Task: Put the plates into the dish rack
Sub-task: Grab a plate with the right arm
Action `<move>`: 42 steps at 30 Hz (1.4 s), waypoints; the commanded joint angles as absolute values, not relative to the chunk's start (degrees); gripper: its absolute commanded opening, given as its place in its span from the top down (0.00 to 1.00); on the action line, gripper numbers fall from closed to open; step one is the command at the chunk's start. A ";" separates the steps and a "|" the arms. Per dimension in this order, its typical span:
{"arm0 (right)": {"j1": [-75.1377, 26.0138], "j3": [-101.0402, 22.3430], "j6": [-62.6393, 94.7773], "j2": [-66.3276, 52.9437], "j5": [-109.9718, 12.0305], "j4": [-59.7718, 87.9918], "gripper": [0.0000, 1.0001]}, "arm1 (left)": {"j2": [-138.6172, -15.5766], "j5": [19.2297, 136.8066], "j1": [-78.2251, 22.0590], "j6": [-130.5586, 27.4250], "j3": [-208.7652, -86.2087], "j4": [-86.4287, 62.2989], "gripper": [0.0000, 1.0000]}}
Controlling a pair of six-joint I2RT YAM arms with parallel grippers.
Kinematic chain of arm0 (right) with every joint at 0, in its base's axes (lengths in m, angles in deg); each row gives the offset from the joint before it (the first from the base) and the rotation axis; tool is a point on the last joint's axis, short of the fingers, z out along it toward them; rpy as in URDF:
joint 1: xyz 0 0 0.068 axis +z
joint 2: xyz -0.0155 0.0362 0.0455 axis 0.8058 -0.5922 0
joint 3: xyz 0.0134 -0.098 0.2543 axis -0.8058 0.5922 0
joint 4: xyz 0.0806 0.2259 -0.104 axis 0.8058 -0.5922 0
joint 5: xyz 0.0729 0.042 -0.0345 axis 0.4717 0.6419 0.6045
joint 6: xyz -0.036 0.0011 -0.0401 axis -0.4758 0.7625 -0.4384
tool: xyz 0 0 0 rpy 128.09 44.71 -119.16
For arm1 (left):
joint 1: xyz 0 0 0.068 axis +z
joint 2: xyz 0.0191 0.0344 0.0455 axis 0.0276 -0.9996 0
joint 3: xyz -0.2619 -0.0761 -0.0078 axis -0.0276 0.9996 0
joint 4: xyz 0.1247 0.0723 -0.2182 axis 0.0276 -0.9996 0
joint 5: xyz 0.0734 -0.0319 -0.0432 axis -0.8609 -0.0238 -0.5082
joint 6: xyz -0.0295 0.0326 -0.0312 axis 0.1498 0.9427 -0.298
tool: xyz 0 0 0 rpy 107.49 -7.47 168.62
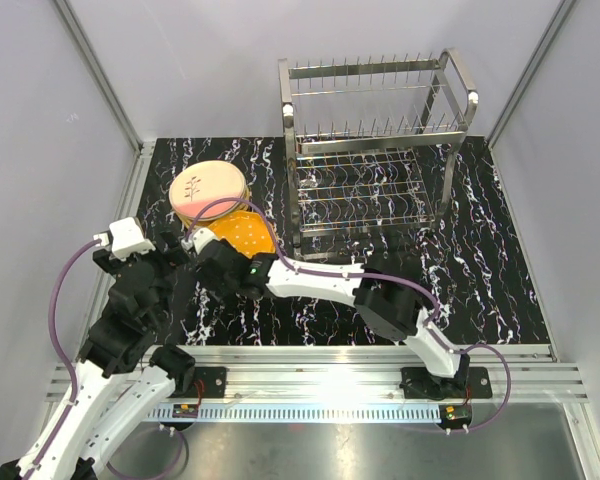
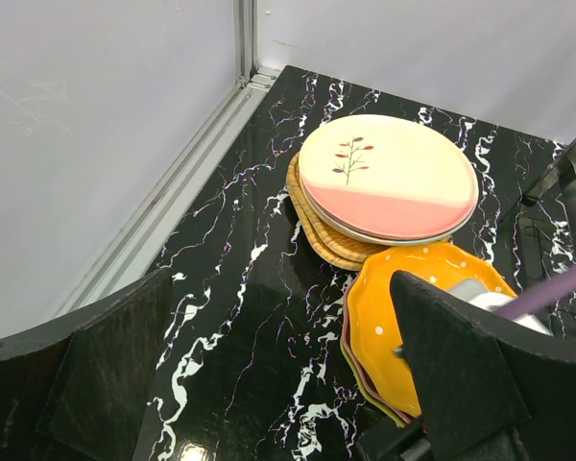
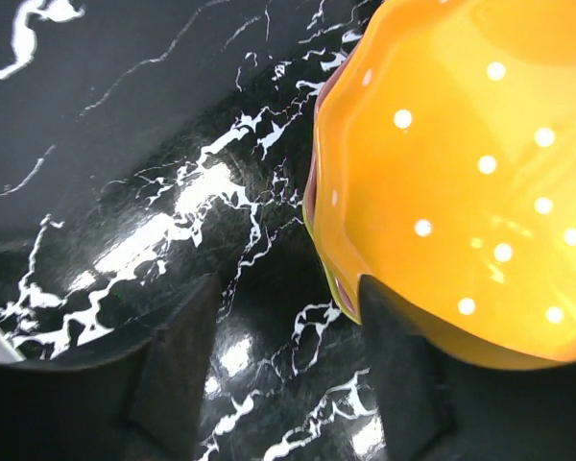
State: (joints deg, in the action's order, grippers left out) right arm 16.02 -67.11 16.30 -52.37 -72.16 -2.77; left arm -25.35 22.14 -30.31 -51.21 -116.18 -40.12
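Note:
Two stacks of plates lie at the left of the table. The far stack is topped by a cream and pink plate with a leaf motif [image 1: 210,190] [image 2: 389,173] resting on tan plates [image 2: 317,235]. The near stack is topped by a dotted orange plate [image 1: 245,232] [image 2: 403,307] [image 3: 461,173], with a pink and a lime rim under it [image 2: 355,360]. My right gripper [image 1: 212,258] [image 3: 283,322] is low at this stack's near edge, jaws apart, one finger [image 3: 403,355] against the orange rim and bare table between them. My left gripper [image 2: 278,384] is open beside it. The dish rack [image 1: 375,150] stands at the back right.
White walls with metal rails [image 2: 187,182] close in the black marbled table [image 1: 480,270] at left, back and right. The right arm's white forearm [image 1: 315,282] stretches across the front of the table toward the plates. The rack's frame [image 2: 557,182] shows at the left wrist view's right edge.

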 commanded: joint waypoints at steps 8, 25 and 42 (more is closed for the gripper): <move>16.45 -73.84 14.97 -57.36 -77.61 -4.98 0.41 | -25.24 22.65 -30.15 -51.94 -116.36 -36.93 0.01; 14.95 -75.77 12.33 -60.35 -80.08 -4.72 0.57 | -25.68 24.32 -30.15 -51.68 -116.36 -36.67 0.01; 14.95 -74.89 12.42 -55.96 -74.98 -4.19 0.99 | -25.42 24.23 -30.15 -51.50 -116.19 -36.49 0.01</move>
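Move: The orange plate's middle lies some 10 cm ahead of the right hand, 4 cm to its right and 4 cm below. The flower plate is around 15 cm farther out than that and 9 cm to its left; the dish rack stands about 25 cm ahead of the right hand and 37 cm to its right. From the left hand, the orange plate is about 13 cm ahead, 10 cm right and 22 cm down. The right hand eases about 3 cm forward and 3 cm down, closing to pinch the orange plate's near-left rim. ##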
